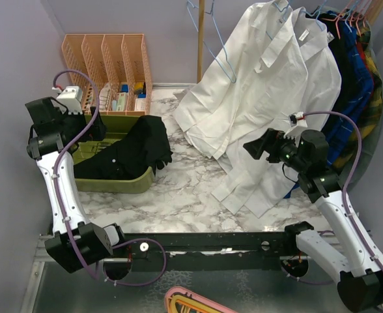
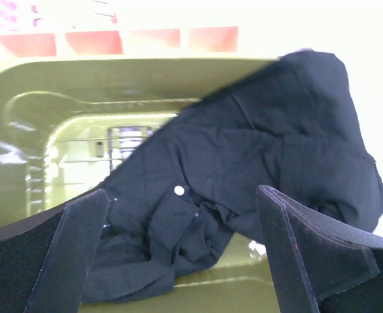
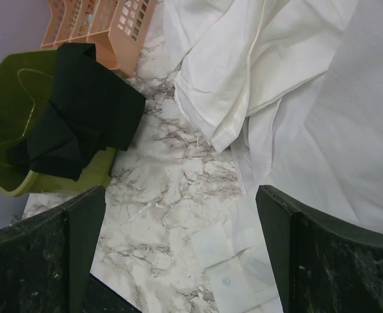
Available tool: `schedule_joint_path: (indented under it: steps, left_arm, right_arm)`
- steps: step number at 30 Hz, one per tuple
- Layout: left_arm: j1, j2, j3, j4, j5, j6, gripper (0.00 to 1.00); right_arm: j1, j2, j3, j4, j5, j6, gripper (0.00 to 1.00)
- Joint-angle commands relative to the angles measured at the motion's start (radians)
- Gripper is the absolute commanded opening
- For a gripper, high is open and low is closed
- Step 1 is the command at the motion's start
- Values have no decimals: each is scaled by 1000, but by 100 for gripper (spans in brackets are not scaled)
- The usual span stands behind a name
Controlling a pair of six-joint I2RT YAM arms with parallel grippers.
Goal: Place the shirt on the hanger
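The black shirt [image 1: 129,151] lies crumpled in an olive-green bin [image 1: 116,186] at the left, spilling over its right rim. In the left wrist view the shirt [image 2: 243,143] covers only part of the bin, with a pale button showing. My left gripper [image 1: 95,127] is open and empty, hovering just above the shirt at the bin's left side [image 2: 182,254]. The light-blue wire hanger [image 1: 225,62] hangs empty at the back centre beside a wooden post. My right gripper [image 1: 253,147] is open and empty over the marble table [image 3: 178,254], in front of the white shirts. The shirt also shows in the right wrist view [image 3: 81,111].
White shirts [image 1: 263,98] hang from the rail at the back right and drape onto the table [image 3: 296,98]. Blue plaid garments [image 1: 354,85] hang at the far right. A peach slotted rack [image 1: 107,72] with small items stands behind the bin. Purple walls close in the sides.
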Motion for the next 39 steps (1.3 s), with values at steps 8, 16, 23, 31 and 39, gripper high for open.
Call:
schedule_joint_path:
  steps: [8, 16, 23, 31, 39]
  left_arm:
    - [-54, 255, 103, -545, 441, 649, 99]
    - [-72, 338, -43, -239, 355, 613, 99]
    - [-129, 411, -127, 47, 307, 514, 99]
    - [-236, 486, -214, 179, 134, 483, 99]
    - [-279, 493, -342, 329, 50, 446, 98]
  right_arm:
    - [-1, 42, -29, 82, -98, 9, 99]
    - [-1, 22, -76, 135, -131, 40, 99]
    - [-1, 35, -87, 153, -151, 64, 99]
    - [-1, 6, -97, 186, -184, 83, 99]
    - [-1, 1, -98, 189, -179, 81, 99]
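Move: Below and to the right of the left hand lies the black shirt, its middle about 12 cm right, level in reach and some 24 cm down. The green bin holding most of it is centred roughly straight under that hand, 26 cm below; the orange rack stands about 20 cm farther out, 3 cm right and 20 cm lower. From the right hand the shirt lies around 45 cm left, 6 cm ahead and 18 cm down. Dropping some 23 cm into the bin, the left hand first swings right about 7 cm, turning some 35 degrees clockwise, then sinks towards the black shirt just beyond its white button, easing forward and farther right as the fingers tip down. They stay wide open, ending close over the cloth, contact not certain. Meanwhile the open right hand drifts a little left. ##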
